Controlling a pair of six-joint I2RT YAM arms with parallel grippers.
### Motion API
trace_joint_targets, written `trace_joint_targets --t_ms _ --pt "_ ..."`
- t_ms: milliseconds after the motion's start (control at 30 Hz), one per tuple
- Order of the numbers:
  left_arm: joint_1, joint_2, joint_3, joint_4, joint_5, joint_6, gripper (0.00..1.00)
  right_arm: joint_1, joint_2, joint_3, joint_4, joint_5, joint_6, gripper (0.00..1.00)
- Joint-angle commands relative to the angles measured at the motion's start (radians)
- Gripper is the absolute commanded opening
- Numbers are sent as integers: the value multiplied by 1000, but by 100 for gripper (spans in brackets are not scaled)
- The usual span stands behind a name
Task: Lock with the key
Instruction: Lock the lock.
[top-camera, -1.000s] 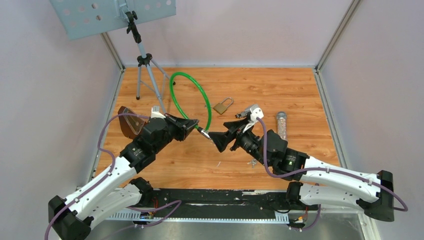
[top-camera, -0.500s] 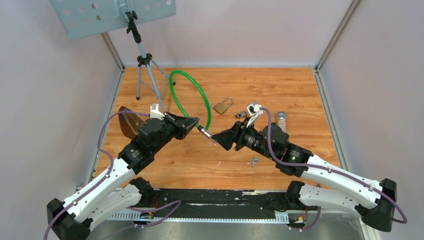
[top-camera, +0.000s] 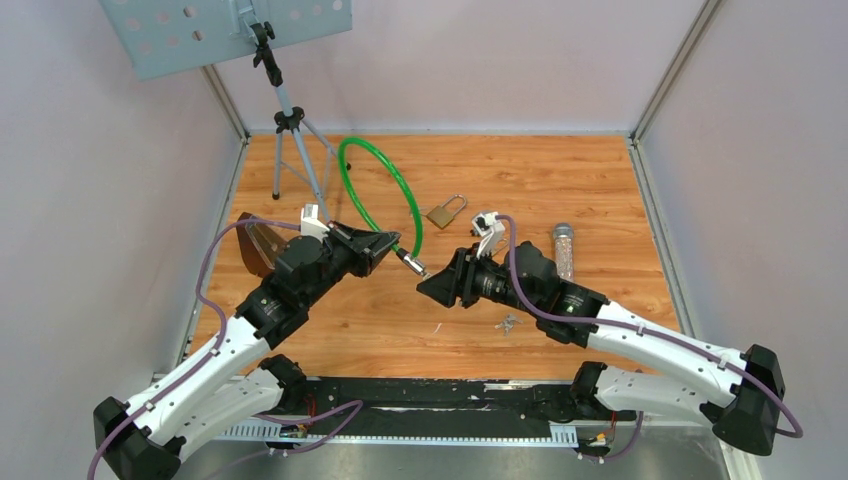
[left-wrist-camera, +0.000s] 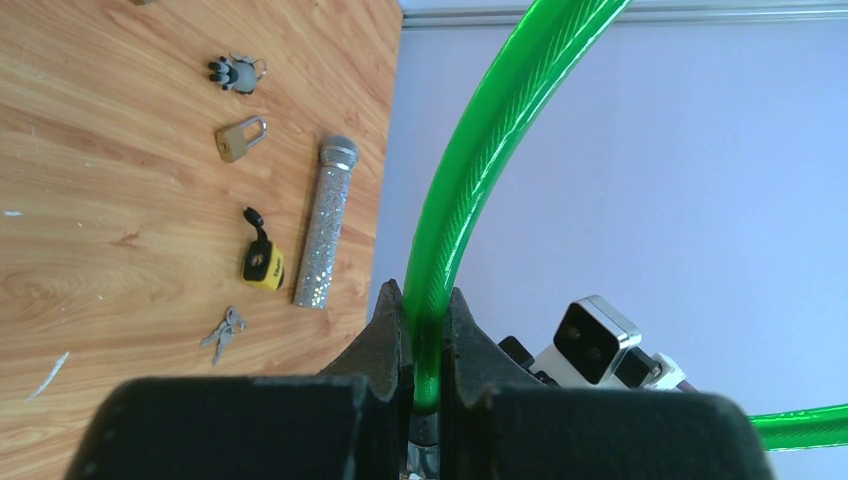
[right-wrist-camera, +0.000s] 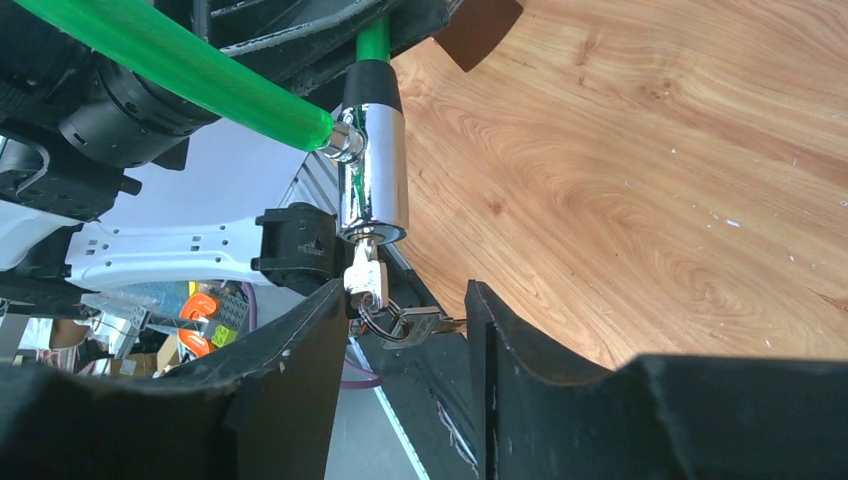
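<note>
A green cable lock (top-camera: 385, 175) arches over the wooden table. My left gripper (left-wrist-camera: 425, 300) is shut on the cable just above its chrome cylinder (right-wrist-camera: 372, 170), holding it in the air at mid-table (top-camera: 408, 263). A key (right-wrist-camera: 366, 280) sticks out of the cylinder's end, and a spare key (right-wrist-camera: 420, 323) hangs from it on a ring. My right gripper (right-wrist-camera: 405, 295) faces the cylinder from the right (top-camera: 425, 283). Its jaws stand apart around the keys. One finger rests beside the key's head and the spare key reaches toward the other.
A brass padlock (top-camera: 446, 212), a glittery tube (top-camera: 564, 250) and loose keys (top-camera: 508, 322) lie on the table. A small yellow lock (left-wrist-camera: 263, 263) lies beside the tube. A tripod (top-camera: 290, 130) stands at the back left, with a brown object (top-camera: 255, 245) by the left wall.
My right gripper has moved left up to the cylinder's end and its jaws have narrowed around the keys. The left gripper has held the cable still.
</note>
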Motion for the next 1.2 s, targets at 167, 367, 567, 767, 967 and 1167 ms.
trace_joint_targets --t_ms 167,367,567,767,967,1167 --pt "-2 -18 60 90 7 6 0 -7 -17 42 74 -13 -19 42" --pt "-2 -21 57 87 7 7 0 -9 -20 31 114 -17 -21 32" --pt "-2 -20 56 79 4 4 0 -12 -31 20 125 -11 -29 10" --pt "-1 -31 69 -2 -36 7 0 -14 -13 21 101 5 -187 0" --pt "-2 -39 71 -89 -84 16 0 -13 46 41 98 65 -378 0" --pt "-2 -21 77 -115 -110 23 0 -7 89 55 145 144 -658 0"
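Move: The key in the lock stands about 2 cm to the left of and 2 cm above the right gripper's half-open fingers, level fore and aft. The silver lock body is some 4 cm ahead, 3 cm left and 3 cm up; the left fingertips holding its cable end are roughly 8 cm ahead, 5 cm left and 4 cm up. From the left gripper the key lies about 7 cm back, 6 cm right and 2 cm down. Raise the right gripper about 2 cm to the key and shut its fingers on the bow. Keeping that pinch, roll the wrist some 20 degrees counter-clockwise, looking along the fingers, while easing forward and down. As the roll gets going, carry the left gripper, still gripping the cable end, down and left about 2 cm each with a slight turn. ##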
